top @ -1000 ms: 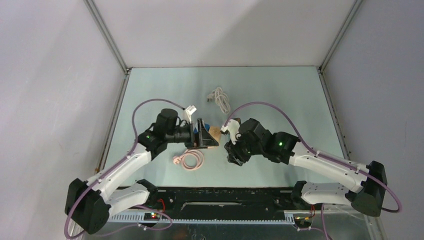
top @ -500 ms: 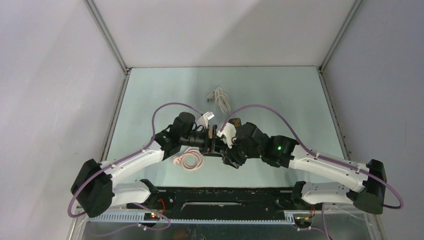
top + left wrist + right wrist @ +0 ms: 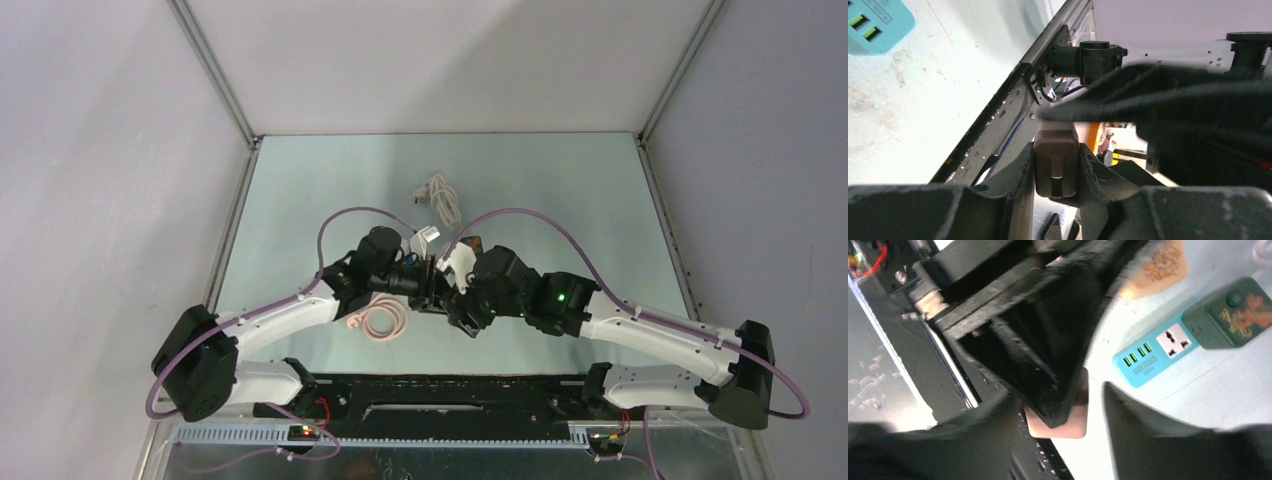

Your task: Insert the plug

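The plug (image 3: 1055, 160) is a brownish-pink block. My left gripper (image 3: 1055, 167) is shut on it, with a finger pressed on each side. In the right wrist view the plug (image 3: 1068, 426) sits between the fingers of my right gripper (image 3: 1063, 407), which stand open: the right fingertip (image 3: 1120, 402) is clear of the plug. Both grippers meet above the table's middle in the top view, left gripper (image 3: 428, 285) against right gripper (image 3: 452, 292). The teal power strip (image 3: 1155, 352) with its socket and USB ports lies on the table beyond; its corner (image 3: 873, 22) shows in the left wrist view.
A white coiled cable (image 3: 438, 197) lies toward the back. A pink coiled cable (image 3: 380, 320) rests beside the left arm. A dark green block (image 3: 1230, 315) adjoins the power strip, with a tan patch (image 3: 1163, 265) close by. Black rails run along the near table edge (image 3: 430, 390).
My left arm swung right to meet the right gripper, and its jaws went from wide open to shut on the plug. The right arm barely moved; its jaws eased slightly.
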Robot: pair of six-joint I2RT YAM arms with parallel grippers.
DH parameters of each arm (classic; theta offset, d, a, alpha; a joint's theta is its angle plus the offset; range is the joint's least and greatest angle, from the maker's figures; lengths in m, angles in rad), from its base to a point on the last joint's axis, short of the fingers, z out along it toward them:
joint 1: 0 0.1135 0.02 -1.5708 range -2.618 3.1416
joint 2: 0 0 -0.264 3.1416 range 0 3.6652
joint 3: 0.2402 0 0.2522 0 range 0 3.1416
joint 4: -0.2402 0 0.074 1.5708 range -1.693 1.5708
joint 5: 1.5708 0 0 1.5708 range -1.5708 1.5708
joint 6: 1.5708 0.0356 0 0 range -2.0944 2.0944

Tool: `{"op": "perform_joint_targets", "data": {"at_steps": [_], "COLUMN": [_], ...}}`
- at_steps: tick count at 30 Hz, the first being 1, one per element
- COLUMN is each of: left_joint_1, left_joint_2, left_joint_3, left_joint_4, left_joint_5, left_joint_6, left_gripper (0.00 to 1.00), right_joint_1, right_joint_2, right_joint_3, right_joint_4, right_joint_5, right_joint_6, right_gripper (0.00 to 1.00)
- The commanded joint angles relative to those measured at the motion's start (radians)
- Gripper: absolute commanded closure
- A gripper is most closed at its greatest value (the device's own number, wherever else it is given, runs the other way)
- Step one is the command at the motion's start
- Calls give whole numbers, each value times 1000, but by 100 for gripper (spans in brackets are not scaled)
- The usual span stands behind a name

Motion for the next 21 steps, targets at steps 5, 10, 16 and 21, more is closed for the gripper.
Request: {"op": "perform_joint_targets", "data": {"at_steps": [5,10,16,21], "left_joint_1": [16,21,22,22], "left_joint_2": [-149,-307,-513,-607], "left_joint_3": [27,-7,-135,-224], "left_joint_4": [-50,-90,123,315], "left_joint_5": [-242,-401,-414,-363], "left_joint_6": [189,283,271,181], "left_gripper": [100,100,100,100], "right_joint_1": [-129,-265,-349,-332], "right_joint_2": [-170,-341,-431,-435], "right_joint_3": [-57,-204,-324,-347], "right_joint_4": [98,266,472,638], "right_joint_5": [1,-229,-418,-486], "right_joint_6": [183,358,525,614], "right_gripper": [2,0,0,2]}}
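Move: Held between the two hands at the start is the pink plug: it sits at the left hand's pads, perhaps 1 cm to their right, and about 1 cm left of the right hand's point. From the left hand the teal power strip lies some 9 cm ahead, 3 cm right and 16 cm below; the green adapter on it is about 14 cm ahead and 3 cm right, the orange adapter roughly 10 cm ahead and 7 cm left, both some 13 cm below. Finishing the hand-over, the right fingers spread wide and release the pink plug; that hand climbs about 6 cm, swinging forward and right, then partly back, its left side rolling upward. The left hand keeps its pinch on the plug, first easing forward, then carrying it up about 9 cm and leftward 6 cm, rolling and turning its fingers more forward. ##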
